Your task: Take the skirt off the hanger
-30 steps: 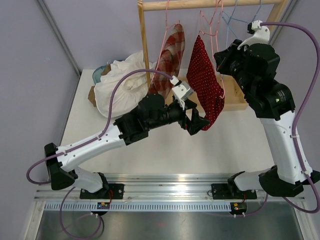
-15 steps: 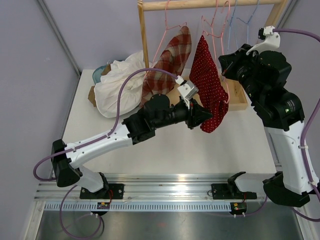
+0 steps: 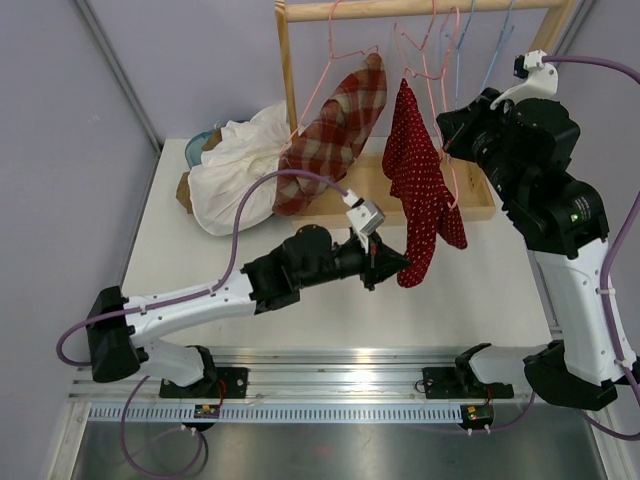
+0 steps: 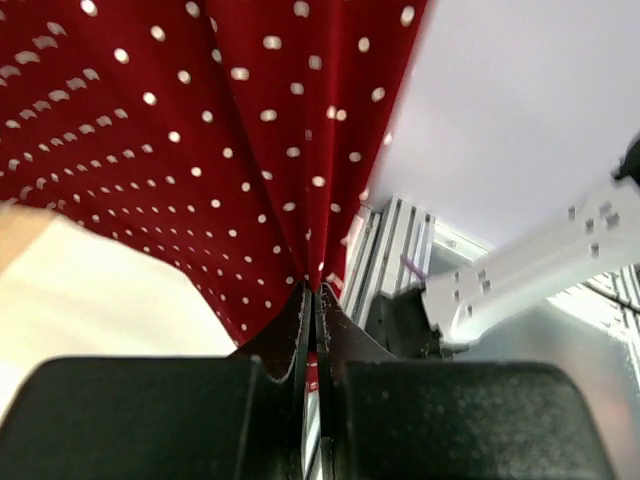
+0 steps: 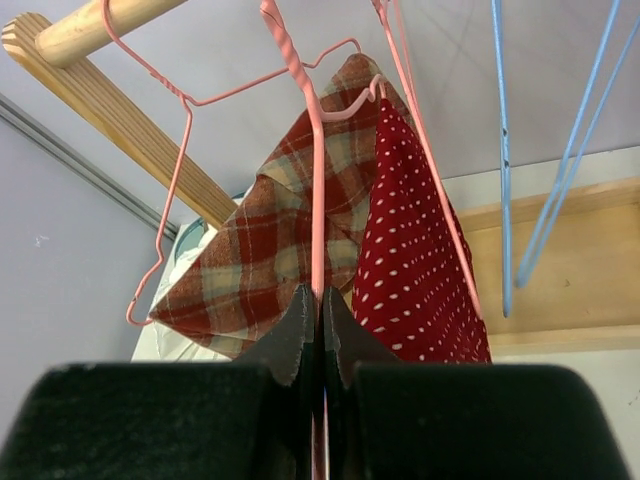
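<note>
The skirt point(image 3: 420, 190) is red with white dots and hangs from a pink wire hanger point(image 3: 432, 62) on the wooden rail. My left gripper point(image 3: 398, 265) is shut on the skirt's lower hem. In the left wrist view the red cloth point(image 4: 220, 150) runs down into the shut jaws point(image 4: 312, 292). High on the right, my right gripper point(image 3: 447, 140) is shut on the pink hanger's wire. In the right wrist view the wire point(image 5: 316, 200) passes between the shut jaws point(image 5: 320, 295), with the skirt point(image 5: 420, 260) draped just to its right.
A plaid garment point(image 3: 335, 135) hangs on another pink hanger to the left of the skirt. A white cloth bundle point(image 3: 235, 170) lies at the back left. Blue hangers point(image 3: 490, 50) hang to the right on the wooden rack point(image 3: 290, 80).
My left gripper has shut on the skirt's hem and drawn it toward the near edge. The right arm stayed nearly still with the hanger.
</note>
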Robot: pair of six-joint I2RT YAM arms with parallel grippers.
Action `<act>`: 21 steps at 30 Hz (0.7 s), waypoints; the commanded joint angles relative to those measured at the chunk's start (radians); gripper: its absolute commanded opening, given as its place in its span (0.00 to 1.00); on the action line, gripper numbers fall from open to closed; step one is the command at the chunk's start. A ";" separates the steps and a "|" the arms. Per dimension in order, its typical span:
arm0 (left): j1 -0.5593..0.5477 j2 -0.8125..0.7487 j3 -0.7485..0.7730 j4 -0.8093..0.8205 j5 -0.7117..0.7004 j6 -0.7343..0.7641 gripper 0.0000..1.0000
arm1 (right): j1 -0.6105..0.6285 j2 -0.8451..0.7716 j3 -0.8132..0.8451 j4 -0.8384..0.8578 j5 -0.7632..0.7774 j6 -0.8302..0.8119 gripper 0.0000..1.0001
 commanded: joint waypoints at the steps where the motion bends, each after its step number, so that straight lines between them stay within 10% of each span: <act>1: -0.064 -0.113 -0.178 0.023 -0.105 -0.013 0.00 | -0.004 0.034 0.133 0.088 0.034 -0.039 0.00; 21: -0.510 -0.531 -0.672 -0.246 -0.627 -0.335 0.00 | -0.002 0.238 0.419 0.064 0.047 -0.110 0.00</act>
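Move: Hanging slantwise between the hands, the red dotted skirt is already pinched at its low end by the left fingers; its middle is about 15 cm ahead of that hand, 2 cm right and 9 cm higher. From the right hand, which holds the pink hanger, that middle is level ahead, 3 cm left and 9 cm down. The plaid cloth is about 12 cm ahead of the right hand, 20 cm left and 15 cm lower; the rack's rail is some 18 cm ahead, straight in line, 8 cm up. Pulling the skirt down and back off the hanger, the left hand keeps its pinch and sweeps about 18 cm down, 13 cm back and 12 cm left, away from the rack, its wrist turning some 20 degrees so the fingers dip. The right hand keeps hold of the pink hanger and lifts it about 7 cm, drifting slightly forward and tilting up a little. ##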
